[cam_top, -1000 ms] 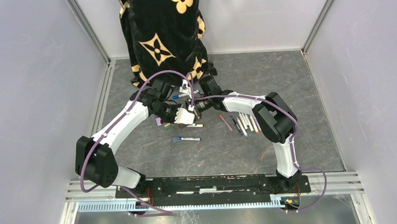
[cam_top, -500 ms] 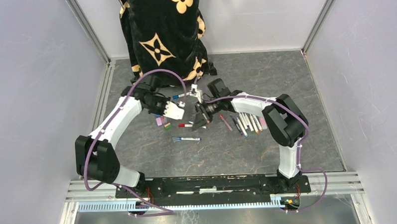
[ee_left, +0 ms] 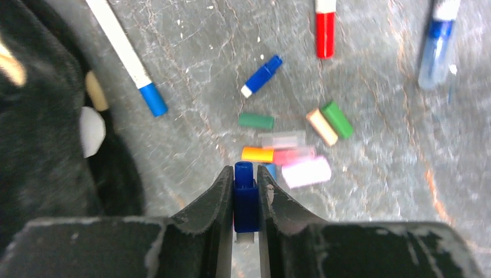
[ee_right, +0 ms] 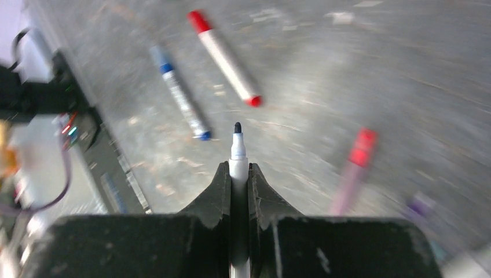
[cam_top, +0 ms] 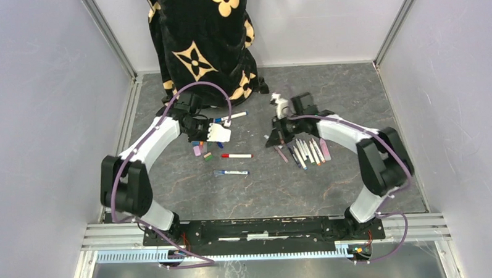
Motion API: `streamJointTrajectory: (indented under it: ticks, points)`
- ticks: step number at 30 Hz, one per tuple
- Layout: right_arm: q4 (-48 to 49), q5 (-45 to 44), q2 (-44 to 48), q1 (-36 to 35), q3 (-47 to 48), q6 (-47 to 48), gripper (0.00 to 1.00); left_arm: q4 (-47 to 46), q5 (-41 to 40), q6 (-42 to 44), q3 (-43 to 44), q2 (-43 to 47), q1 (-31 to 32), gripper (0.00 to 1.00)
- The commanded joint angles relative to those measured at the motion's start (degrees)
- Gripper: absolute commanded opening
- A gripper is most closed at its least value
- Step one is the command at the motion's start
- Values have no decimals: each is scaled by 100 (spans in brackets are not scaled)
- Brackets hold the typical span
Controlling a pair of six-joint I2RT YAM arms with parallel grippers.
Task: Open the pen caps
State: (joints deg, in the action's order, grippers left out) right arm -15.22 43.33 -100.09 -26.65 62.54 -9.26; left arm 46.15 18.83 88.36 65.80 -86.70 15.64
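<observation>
In the left wrist view my left gripper point(ee_left: 245, 174) is shut on a dark blue pen cap point(ee_left: 246, 200), held just above a pile of loose pen caps point(ee_left: 278, 155) in orange, pink, green and tan. From above, the left gripper point(cam_top: 214, 137) hangs over that pile point(cam_top: 201, 151). My right gripper point(ee_right: 238, 168) is shut on an uncapped pen point(ee_right: 238, 152) with a white barrel and a bare dark tip. In the top view it point(cam_top: 274, 138) sits beside a row of several pens point(cam_top: 307, 151).
A red-capped pen point(cam_top: 237, 156) and a blue-ended pen point(cam_top: 231, 173) lie between the arms. Another blue-ended pen point(cam_top: 230, 117) lies near the black patterned cloth point(cam_top: 200, 48) at the back. Metal rails edge the grey mat point(cam_top: 328, 86).
The two grippers, close together a second ago, have drawn apart. The left went back left with the blue cap. The right swung right with the bare-tipped pen.
</observation>
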Motion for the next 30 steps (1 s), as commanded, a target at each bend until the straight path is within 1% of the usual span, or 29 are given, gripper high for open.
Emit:
streamJointTrajectory:
  ticks: [1, 5, 10, 14, 19, 21, 23, 25, 26, 27, 30]
  points:
    - [398, -2018, 837, 419, -562, -128, 4, -474, 187, -1471, 300, -717, 45, 5]
    - [500, -3215, 1228, 449, -1043, -19, 4, -928, -133, -1945, 271, -1143, 51, 14]
    - [694, -3873, 1489, 463, -1473, 6, 5, -941, -168, -2226, 370, -1482, 67, 28]
    - [865, -4094, 1591, 465, -1685, 44, 7, -918, -64, -2355, 427, -1597, 65, 34]
    - [886, -4223, 1555, 465, -1787, 106, 18, -740, -38, -2404, 522, -1640, 79, 41]
    - [912, -4251, 1546, 461, -1832, 113, 20, -651, -56, -2435, 593, -1621, 73, 43]
    - [890, -4281, 1529, 460, -1850, 141, 24, -582, -44, -2568, 718, -1541, 67, 45]
    - [861, -4298, 1523, 461, -1842, 180, 28, -471, 6, -2737, 919, -1457, 66, 48]
    - [842, -4298, 1535, 462, -1836, 205, 30, -407, 26, -2836, 1039, -1425, 63, 54]
    - [806, -4298, 1541, 461, -1818, 211, 32, -331, 42, -2953, 1231, -1387, 51, 56]
    - [751, -4419, 1639, 459, -1774, 241, 34, -115, 77, -3362, 1752, -1313, -21, 59]
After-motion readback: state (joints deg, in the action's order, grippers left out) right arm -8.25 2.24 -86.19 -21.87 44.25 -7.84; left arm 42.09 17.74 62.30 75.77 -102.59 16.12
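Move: Left gripper, already pinching a blue cap: its set-down spot is about 2 cm ahead and 8 cm below, with the loose blue cap 2 cm right of that spot. The tan cap lies 3 cm back and 2 cm left of the gripper; the blue marker 12 cm ahead, 7 cm right. Right gripper, already holding a white uncapped pen: its slot in the pen row is roughly 4 cm ahead, 14 cm right, 6 cm below, the purple pen 3 cm and the pink pen 7 cm left of that slot. Lower the left gripper about 7.5 cm while turning it counter-clockwise, open to let go of the blue cap beside the loose one, then lift and ease forward towards the blue marker. Meanwhile sweep the right gripper some 14 cm right, a little forward and down, over to the pen row, swinging its left-pointing fingers to point down, and open them around the white pen. ##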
